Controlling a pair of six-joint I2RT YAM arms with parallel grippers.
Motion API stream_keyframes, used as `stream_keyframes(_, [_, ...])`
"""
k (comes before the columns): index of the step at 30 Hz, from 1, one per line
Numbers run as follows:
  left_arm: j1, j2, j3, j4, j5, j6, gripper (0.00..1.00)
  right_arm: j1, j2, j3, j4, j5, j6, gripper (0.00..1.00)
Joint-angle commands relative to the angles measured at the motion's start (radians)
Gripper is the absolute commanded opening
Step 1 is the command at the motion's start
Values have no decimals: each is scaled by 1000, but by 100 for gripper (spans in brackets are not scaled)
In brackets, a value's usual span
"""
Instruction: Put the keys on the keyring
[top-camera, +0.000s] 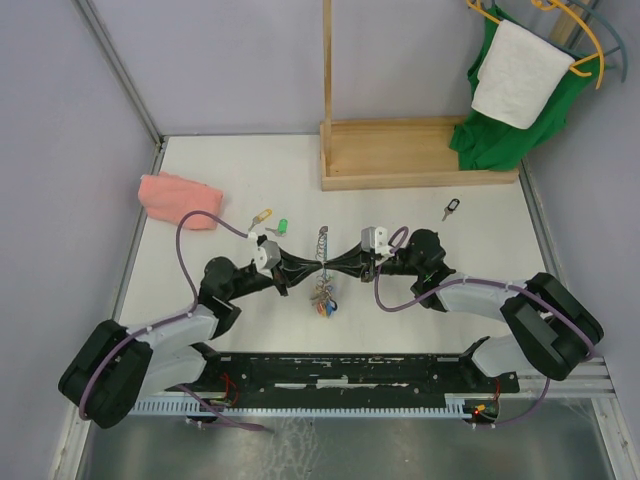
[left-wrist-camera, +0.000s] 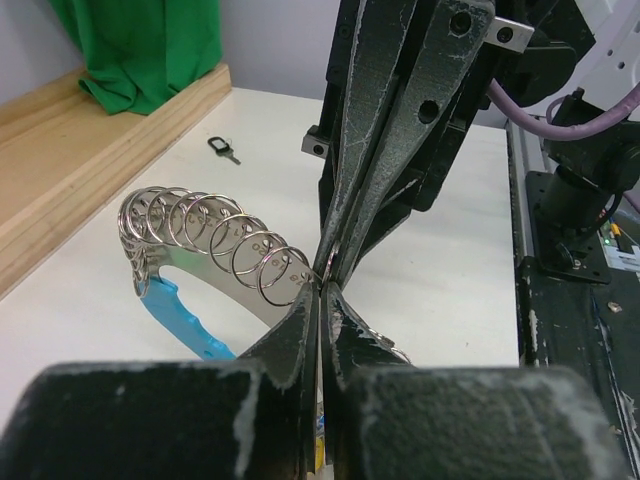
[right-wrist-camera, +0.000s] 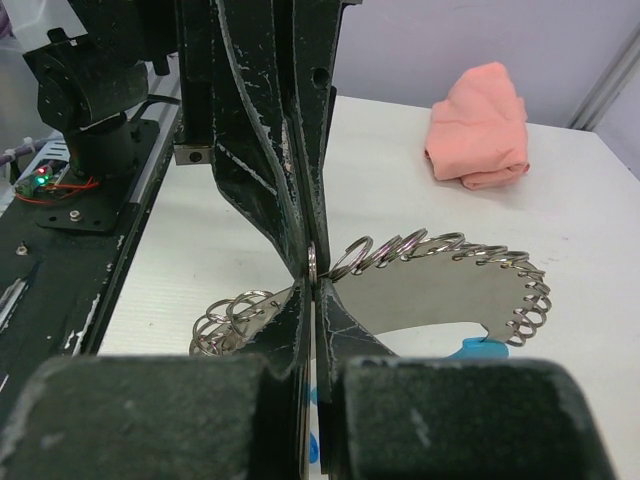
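The keyring (top-camera: 322, 245), a curved silvery plate edged with small split rings, is held up between both arms at the table's middle. Coloured keys and tags (top-camera: 323, 298) hang under it. My left gripper (top-camera: 312, 268) and right gripper (top-camera: 335, 266) meet tip to tip, each shut on the keyring. In the left wrist view the plate (left-wrist-camera: 215, 262) curves off to the left of my shut left gripper (left-wrist-camera: 322, 288). In the right wrist view a split ring (right-wrist-camera: 312, 262) is pinched just past my shut right gripper (right-wrist-camera: 312, 290). Loose keys lie on the table: yellow (top-camera: 262, 215), green (top-camera: 283, 226), black (top-camera: 452, 208).
A folded pink cloth (top-camera: 178, 198) lies at the left. A wooden stand (top-camera: 420, 152) sits at the back, with a green garment (top-camera: 510, 120) and a white towel (top-camera: 522, 72) on hangers at the back right. A black rail (top-camera: 350, 372) runs along the near edge.
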Motion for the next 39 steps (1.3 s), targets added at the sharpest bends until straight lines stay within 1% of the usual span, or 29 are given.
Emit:
stream_keyframes(1, [-5, -132, 95, -228, 2, 68, 3, 3, -38, 29, -19, -29, -37, 3])
stream_keyframes(4, [-17, -202, 127, -392, -81, 103, 3, 3, -71, 42, -154, -19, -109, 11])
stream_keyframes(8, [-58, -244, 204, -628, -172, 168, 3, 3, -116, 65, -340, 5, -206, 20])
stream_keyframes(9, [-70, -246, 228, -705, -191, 192, 3, 3, -123, 67, -359, 10, -221, 22])
stream_keyframes(12, [-111, -242, 293, -848, -254, 248, 3, 3, -131, 75, -402, 24, -241, 28])
stream_keyframes(18, [-188, -208, 403, -1051, -365, 341, 3, 2, -150, 78, -452, 64, -267, 39])
stream_keyframes(24, [-217, -176, 443, -1111, -406, 389, 3, 0, -170, 83, -502, 103, -292, 43])
stream_keyframes(30, [-231, -154, 459, -1122, -397, 411, 3, -1, -147, 104, -493, 51, -267, 44])
stream_keyframes(39, [-245, -132, 483, -1144, -377, 436, 3, 1, -77, 121, -424, 3, -214, 43])
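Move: Both hands still pinch the same small ring of the keyring tip to tip, so it lies right at each hand point; the keyring's hanging keys are about 9 cm back and some 9 cm below either hand. On the table roughly 16 cm down, the green key lies some 10 cm ahead and 9 cm left of the hands, the yellow key about 13 cm ahead and 14 cm left. Right fingers open off the ring; both hands sink about 3 cm, left still pinching, tipping 30 degrees down. ##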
